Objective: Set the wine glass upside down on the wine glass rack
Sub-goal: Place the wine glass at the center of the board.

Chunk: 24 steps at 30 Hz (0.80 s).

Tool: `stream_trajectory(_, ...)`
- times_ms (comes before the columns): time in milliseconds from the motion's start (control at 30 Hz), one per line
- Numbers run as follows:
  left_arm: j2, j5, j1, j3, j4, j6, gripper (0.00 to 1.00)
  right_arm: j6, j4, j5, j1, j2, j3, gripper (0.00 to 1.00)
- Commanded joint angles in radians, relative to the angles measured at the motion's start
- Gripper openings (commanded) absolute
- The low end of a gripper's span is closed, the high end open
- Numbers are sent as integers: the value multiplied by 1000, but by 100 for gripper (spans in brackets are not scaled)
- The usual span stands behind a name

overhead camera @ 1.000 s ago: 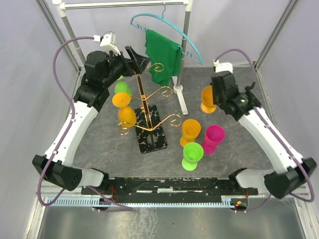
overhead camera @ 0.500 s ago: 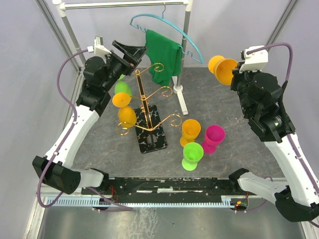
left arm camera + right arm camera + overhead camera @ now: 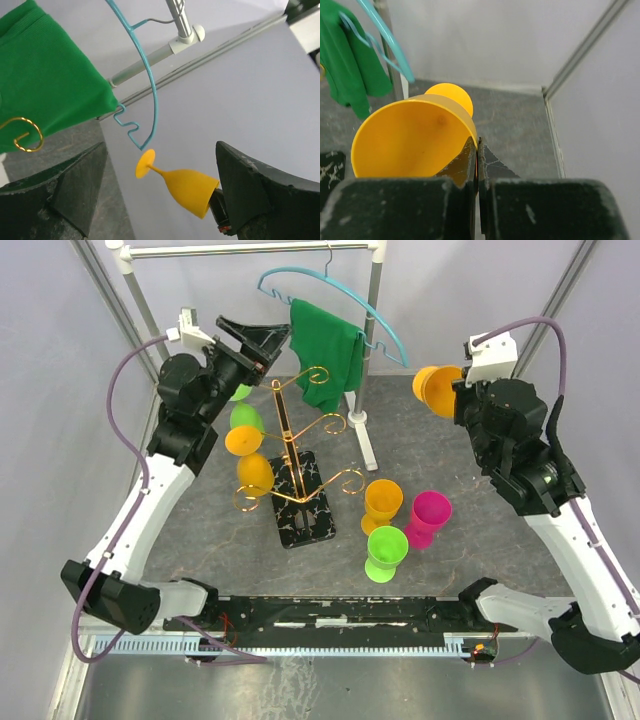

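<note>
My right gripper [image 3: 458,402] is shut on the rim of an orange wine glass [image 3: 436,388], held high at the right with its bowl on its side and foot pointing left. In the right wrist view one finger is inside the bowl [image 3: 410,142] and the jaws [image 3: 478,144] pinch its wall. The gold wine glass rack [image 3: 290,440] stands on its marbled base [image 3: 308,510] left of centre, with two glasses hanging upside down on its left arms. My left gripper [image 3: 256,338] hangs open above the rack's top, empty. The left wrist view shows the held glass [image 3: 192,190] far off between my open fingers [image 3: 160,147].
A white clothes rail [image 3: 375,330] with a teal hanger [image 3: 340,298] and green cloth [image 3: 325,350] stands behind the rack. Orange [image 3: 382,502], pink [image 3: 431,516] and green [image 3: 386,550] glasses stand upright on the table right of the rack base.
My right arm has lifted the orange glass off the table and tipped it sideways. My left gripper rose and drifted a little left, still open.
</note>
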Motion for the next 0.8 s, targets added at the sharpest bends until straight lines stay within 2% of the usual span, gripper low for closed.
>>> stream_trajectory(0,19,115,-6,124,-47,376,94,219,-283,40,3,-15,54,1)
stream_trajectory(133,-9,162,-16,75,-78,637,94,320,-378,-29,3,27,-16,1)
stream_trajectory(400,-9,318,-161,105,-201,1167,94,419,-332,-129,-15,132,-147,1)
stream_trajectory(567,8,364,-223,119,-289,1353,94,427,-349,-172,-33,223,-150,1)
stream_trajectory(767,14,375,-292,129,-376,1513,95,442,-314,-217,-74,248,-195,1)
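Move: The orange wine glass hangs by its rim from the right gripper; the open table spot it is headed for lies about 28 cm below that hand and 6 cm to its left. From the right hand, the other orange glass stands some 11 cm back and 10 cm left, the magenta glass 14 cm back and straight in line, both near table height. From the left hand, the held glass is about 26 cm right, 2 cm back and 6 cm lower; the rack's middle is 9 cm back, 2 cm right and 22 cm down. Lower the right gripper about 22 cm, keeping its pinch on the orange glass's rim and tipping the fingers down some 40 degrees, to bring the glass down just beyond the other orange one. Meanwhile bring the open left gripper right, back and down, roughly 8 cm, 8 cm and 6 cm, rolling its left side up and swinging the fingers clockwise to point mostly right. ##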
